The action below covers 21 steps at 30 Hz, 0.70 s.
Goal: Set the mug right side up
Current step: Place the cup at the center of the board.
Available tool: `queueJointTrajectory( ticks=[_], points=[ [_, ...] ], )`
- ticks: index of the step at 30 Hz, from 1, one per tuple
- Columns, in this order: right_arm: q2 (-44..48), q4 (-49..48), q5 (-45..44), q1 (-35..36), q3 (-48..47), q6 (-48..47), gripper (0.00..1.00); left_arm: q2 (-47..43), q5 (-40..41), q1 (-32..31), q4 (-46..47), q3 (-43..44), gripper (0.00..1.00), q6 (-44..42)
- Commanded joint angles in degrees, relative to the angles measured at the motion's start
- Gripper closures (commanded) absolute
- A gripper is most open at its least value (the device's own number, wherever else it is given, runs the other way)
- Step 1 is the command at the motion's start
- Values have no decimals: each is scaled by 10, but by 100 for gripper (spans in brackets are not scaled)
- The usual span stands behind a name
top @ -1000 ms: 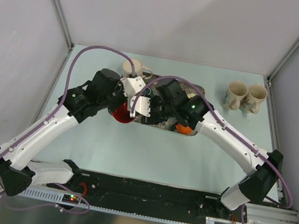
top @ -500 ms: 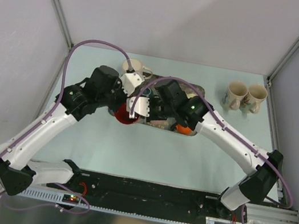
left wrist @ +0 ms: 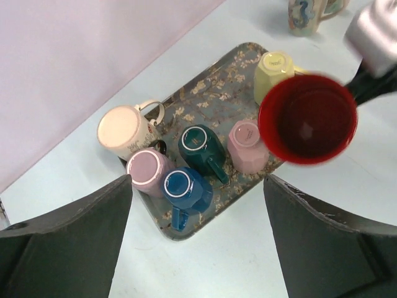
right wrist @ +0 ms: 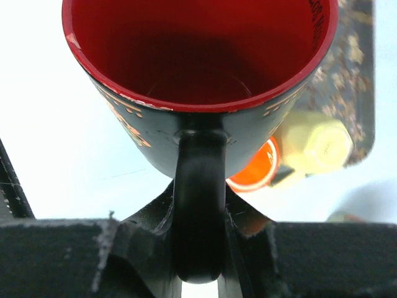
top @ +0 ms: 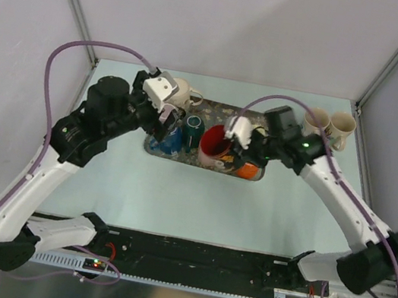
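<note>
The mug (top: 214,142) is black outside and red inside. It hangs above the flowered tray (top: 225,110) with its mouth facing up. My right gripper (top: 238,136) is shut on its handle. In the right wrist view the black handle (right wrist: 198,205) sits clamped between the fingers of the right gripper (right wrist: 198,248), and the mug (right wrist: 198,56) fills the top. In the left wrist view the mug (left wrist: 308,118) floats at the right. My left gripper (top: 164,118) stands open over the tray's left end, holding nothing, its jaws wide apart around (left wrist: 197,205).
Several upside-down mugs stand on the tray (left wrist: 211,93): pink (left wrist: 147,171), blue (left wrist: 183,189), teal (left wrist: 201,144), pink (left wrist: 247,146), yellow (left wrist: 276,71). A cream mug (left wrist: 121,130) sits by the tray's far left edge. An orange mug (right wrist: 254,171) lies under the held mug. Two upright mugs (top: 326,128) stand back right.
My left gripper opened, let go of the mug and rose. My right gripper shut on the handle and carried the mug to the right, mouth up.
</note>
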<state>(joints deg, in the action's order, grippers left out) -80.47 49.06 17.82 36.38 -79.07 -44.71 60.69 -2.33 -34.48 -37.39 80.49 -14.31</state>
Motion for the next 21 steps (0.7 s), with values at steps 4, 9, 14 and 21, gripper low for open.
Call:
queueJointTrajectory(
  ticks=[4, 9, 14, 21],
  points=[
    [146, -97, 105, -102, 24, 116, 100, -19, -20, 12, 19, 11, 10, -26],
    [189, -118, 119, -190, 51, 188, 100, -12, -34, 13, 19, 7, 10, -26],
    [212, -188, 117, -311, 100, 277, 100, -14, -39, 13, 20, -5, 11, -25],
    [198, -355, 14, -344, 186, 377, 100, -21, -25, 13, 19, -24, 11, -36]
  ],
)
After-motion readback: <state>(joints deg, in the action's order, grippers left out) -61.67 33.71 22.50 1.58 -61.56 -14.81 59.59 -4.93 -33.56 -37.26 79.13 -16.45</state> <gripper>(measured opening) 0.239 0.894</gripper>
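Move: Your right hand holds the mug by its handle; its goal looks to be the open table right of the tray, about 13 cm ahead, 21 cm right and 18 cm below. Just beyond, the nearer upright cream mug is 20 cm ahead and 24 cm right. The orange mug lies some 5 cm ahead and 5 cm right, the pink mug 8 cm ahead and 5 cm left. From the left hand, that open spot is roughly 16 cm ahead, 38 cm right and 33 cm below. Keep the right fingers pinched on the handle and swing the mug right, about 17 cm, off the tray's side towards the open table and the cream mugs. Lift some 6 cm over the first half, then sink again while reaching slightly forward; turn the wrist clockwise roughly 50 degrees, rolling its left side up as you go. ##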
